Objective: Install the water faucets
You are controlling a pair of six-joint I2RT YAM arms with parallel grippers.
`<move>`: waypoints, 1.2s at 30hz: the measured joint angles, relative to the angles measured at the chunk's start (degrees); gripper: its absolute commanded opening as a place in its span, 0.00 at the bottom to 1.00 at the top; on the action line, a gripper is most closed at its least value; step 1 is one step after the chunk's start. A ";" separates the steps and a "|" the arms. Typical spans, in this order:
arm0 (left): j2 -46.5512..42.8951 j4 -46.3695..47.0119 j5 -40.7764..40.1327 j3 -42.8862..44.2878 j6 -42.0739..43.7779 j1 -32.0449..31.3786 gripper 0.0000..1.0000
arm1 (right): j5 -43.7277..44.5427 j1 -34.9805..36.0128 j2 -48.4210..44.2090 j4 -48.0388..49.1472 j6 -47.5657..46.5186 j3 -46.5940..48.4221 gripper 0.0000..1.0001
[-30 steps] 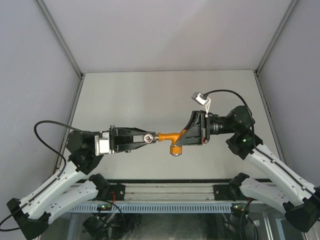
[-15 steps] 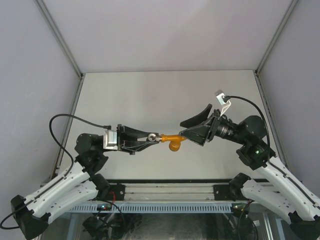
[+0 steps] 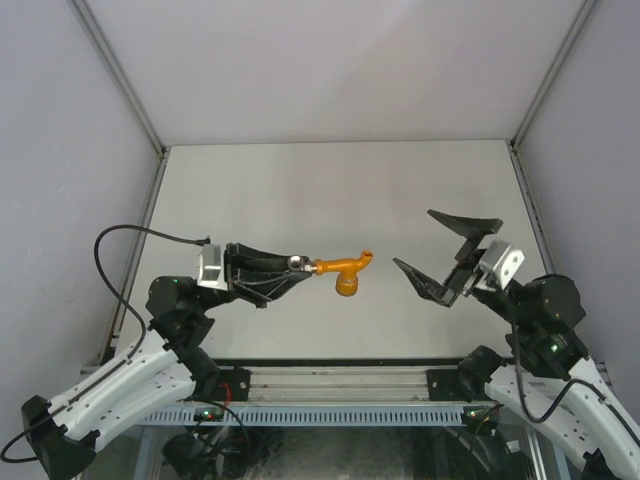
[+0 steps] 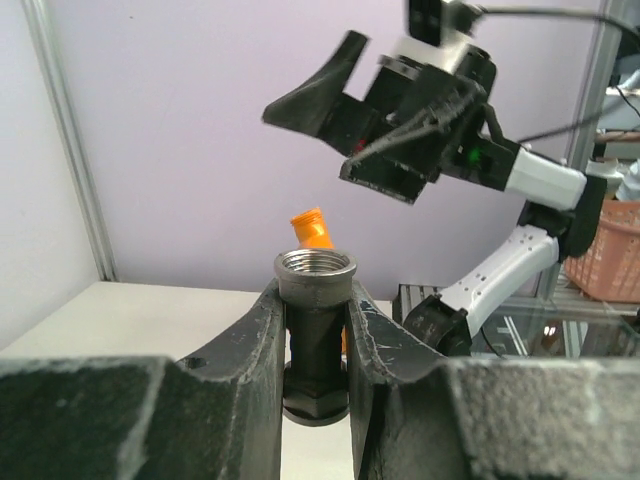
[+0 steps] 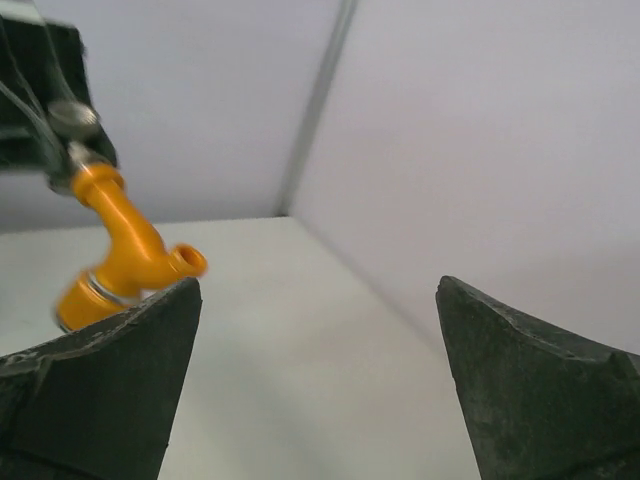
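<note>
My left gripper (image 3: 291, 268) is shut on the grey metal fitting (image 4: 316, 290), which shows between its fingers in the left wrist view. The orange tap body (image 3: 345, 272) with its angled spout sticks out from the fitting to the right, held above the table. It also shows in the right wrist view (image 5: 125, 250) and its spout tip in the left wrist view (image 4: 313, 226). My right gripper (image 3: 445, 255) is open and empty, apart from the tap, to its right. In the right wrist view (image 5: 318, 300) its fingers stand wide apart.
The grey table (image 3: 330, 185) is walled by pale panels at the back and both sides. An aluminium rail (image 3: 340, 385) runs along the near edge between the arm bases.
My right gripper has let go of the orange tap, opened wide and drawn back to the right. My left gripper still holds the fitting with the tap and has shifted slightly.
</note>
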 measured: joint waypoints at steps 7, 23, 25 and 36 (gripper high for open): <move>-1.18 -4.37 -5.55 0.11 -3.13 0.00 0.00 | 6.16 3.23 -3.13 -4.00 -36.89 -3.39 1.00; 0.42 -8.22 -10.88 0.20 -8.41 0.00 0.00 | 23.87 25.86 5.90 10.99 -82.84 -15.89 1.00; 0.57 -8.35 -11.10 0.22 -9.07 0.00 0.00 | 24.33 26.80 7.34 13.18 -84.54 -15.91 1.00; 1.16 -8.81 -13.92 0.22 -11.10 0.00 0.00 | 24.65 30.38 14.10 21.86 -89.33 -16.61 0.86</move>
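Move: The orange faucet, screwed into the tee fitting in the left gripper, has its middle about 16 cm to the right hand's left, 5 cm back and some 4 cm lower; its knob is about 4 cm farther back than that. The tee lies roughly 26 cm left, 5 cm back and 2 cm below the right hand. From the left hand, the faucet's middle is about 10 cm right, level fore and aft, slightly lower, some 2 cm. The faucet is approached from the right by the open right gripper: after edging right about 2 cm, the right hand sinks some 7 cm and eases forward, then swings left towards the spout, rolling about 80 degrees counter-clockwise seen from behind, fingers staying wide. The left hand keeps its grip on the tee, carrying it forward 4 cm and slightly down while turning. ##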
